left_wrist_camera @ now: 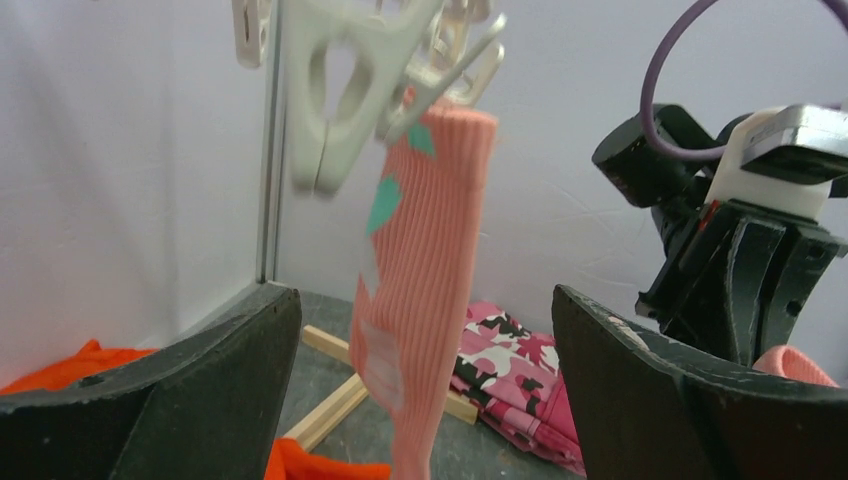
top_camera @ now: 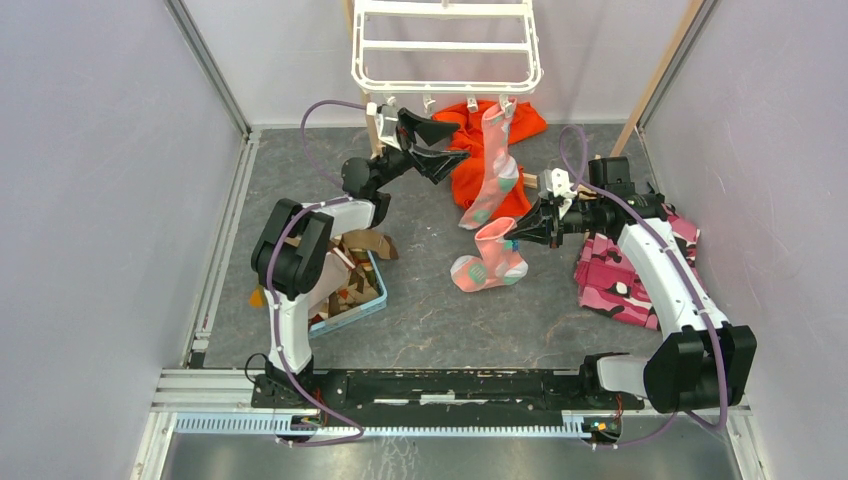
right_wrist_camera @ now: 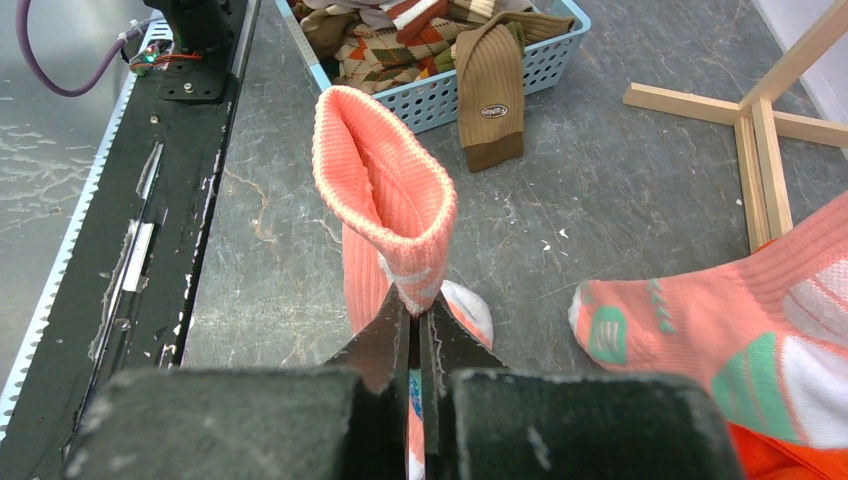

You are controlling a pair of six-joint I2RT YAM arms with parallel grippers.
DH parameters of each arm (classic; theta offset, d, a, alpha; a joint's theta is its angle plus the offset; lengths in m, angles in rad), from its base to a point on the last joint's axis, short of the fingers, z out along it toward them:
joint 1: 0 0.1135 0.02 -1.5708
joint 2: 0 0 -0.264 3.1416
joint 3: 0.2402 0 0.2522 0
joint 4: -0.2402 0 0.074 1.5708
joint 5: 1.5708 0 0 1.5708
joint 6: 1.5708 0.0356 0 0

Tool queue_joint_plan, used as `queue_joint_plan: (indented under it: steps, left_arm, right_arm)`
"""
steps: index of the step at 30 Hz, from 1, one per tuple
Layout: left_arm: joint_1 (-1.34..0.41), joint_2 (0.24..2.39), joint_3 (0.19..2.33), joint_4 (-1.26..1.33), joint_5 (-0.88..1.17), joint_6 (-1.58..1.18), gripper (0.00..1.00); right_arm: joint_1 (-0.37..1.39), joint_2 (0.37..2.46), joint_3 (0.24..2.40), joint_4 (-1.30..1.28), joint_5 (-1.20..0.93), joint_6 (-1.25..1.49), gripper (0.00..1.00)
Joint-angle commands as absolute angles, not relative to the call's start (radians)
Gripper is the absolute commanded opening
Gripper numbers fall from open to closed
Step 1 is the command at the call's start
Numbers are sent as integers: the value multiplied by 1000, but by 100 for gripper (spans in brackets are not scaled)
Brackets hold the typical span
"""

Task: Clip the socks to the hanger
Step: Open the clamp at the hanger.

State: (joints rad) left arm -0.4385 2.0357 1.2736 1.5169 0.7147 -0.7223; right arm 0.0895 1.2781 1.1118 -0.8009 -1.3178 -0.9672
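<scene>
The white hanger (top_camera: 445, 50) hangs at the back, small clips dangling along its near edge. One pink sock (top_camera: 497, 165) with teal and white patches hangs by its cuff from a clip (left_wrist_camera: 340, 90). My left gripper (top_camera: 435, 148) stands wide open just left of it; in the left wrist view that sock (left_wrist_camera: 425, 290) hangs between the spread fingers (left_wrist_camera: 230, 380) without touching them. My right gripper (top_camera: 520, 228) is shut on the cuff of a second pink sock (right_wrist_camera: 385, 200), whose foot rests on the floor (top_camera: 487, 262).
A blue basket (top_camera: 360, 300) holding several brown and argyle socks sits beside the left arm. An orange garment (top_camera: 525, 120) lies under the hanger. Pink camouflage cloth (top_camera: 625, 275) lies by the right arm. A wooden stand's feet (right_wrist_camera: 760, 120) rest on the grey floor.
</scene>
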Motion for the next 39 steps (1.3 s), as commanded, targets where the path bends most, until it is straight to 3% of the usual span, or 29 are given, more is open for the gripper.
queue_joint_plan:
  steps: [1, 16, 21, 25, 33, 39]
  left_arm:
    - [-435, 1984, 1211, 1737, 718, -625, 98]
    - [-521, 1732, 865, 1737, 691, -338, 92]
    - [-526, 1636, 835, 1736, 679, -341, 80]
    - [-554, 1588, 838, 1721, 667, -325, 77]
    - [-594, 1512, 975, 1219, 561, 23, 72]
    - [-593, 1542, 1077, 1055, 486, 146, 68]
  right_arm:
    - [85, 1283, 1155, -807, -1349, -986, 0]
    - [83, 1300, 1164, -835, -1350, -1014, 0]
    - [84, 1307, 1165, -843, -1348, -1020, 0]
    - [84, 1314, 1173, -859, -1348, -1034, 0]
    - [84, 1313, 1174, -867, -1348, -1041, 0]
    - [84, 1315, 1175, -869, -1348, -1044, 0]
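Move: The empty clip, third from the left on the hanger's near edge, is about 11 cm above the open left hand, 2 cm ahead and 2 cm right. Its empty neighbour hangs at the same height, 2 cm ahead and 6 cm left of the hand; the clipped sock's middle is roughly level with the hand, 8 cm right and 2 cm ahead. From the right hand, the third clip lies some 15 cm ahead, 8 cm left and 18 cm up. Down about 4 cm, then back some 12 cm out from under the clips, the left hand climbs about 12 cm to near clip height on the near side of the hanger, ending with a small push forward. The fingers keep pointing right and up while the wrist rolls some 30 degrees, clockwise seen from behind the hand, and they close part-way, on nothing. The right hand stays put, still pinching its sock by the cuff. ##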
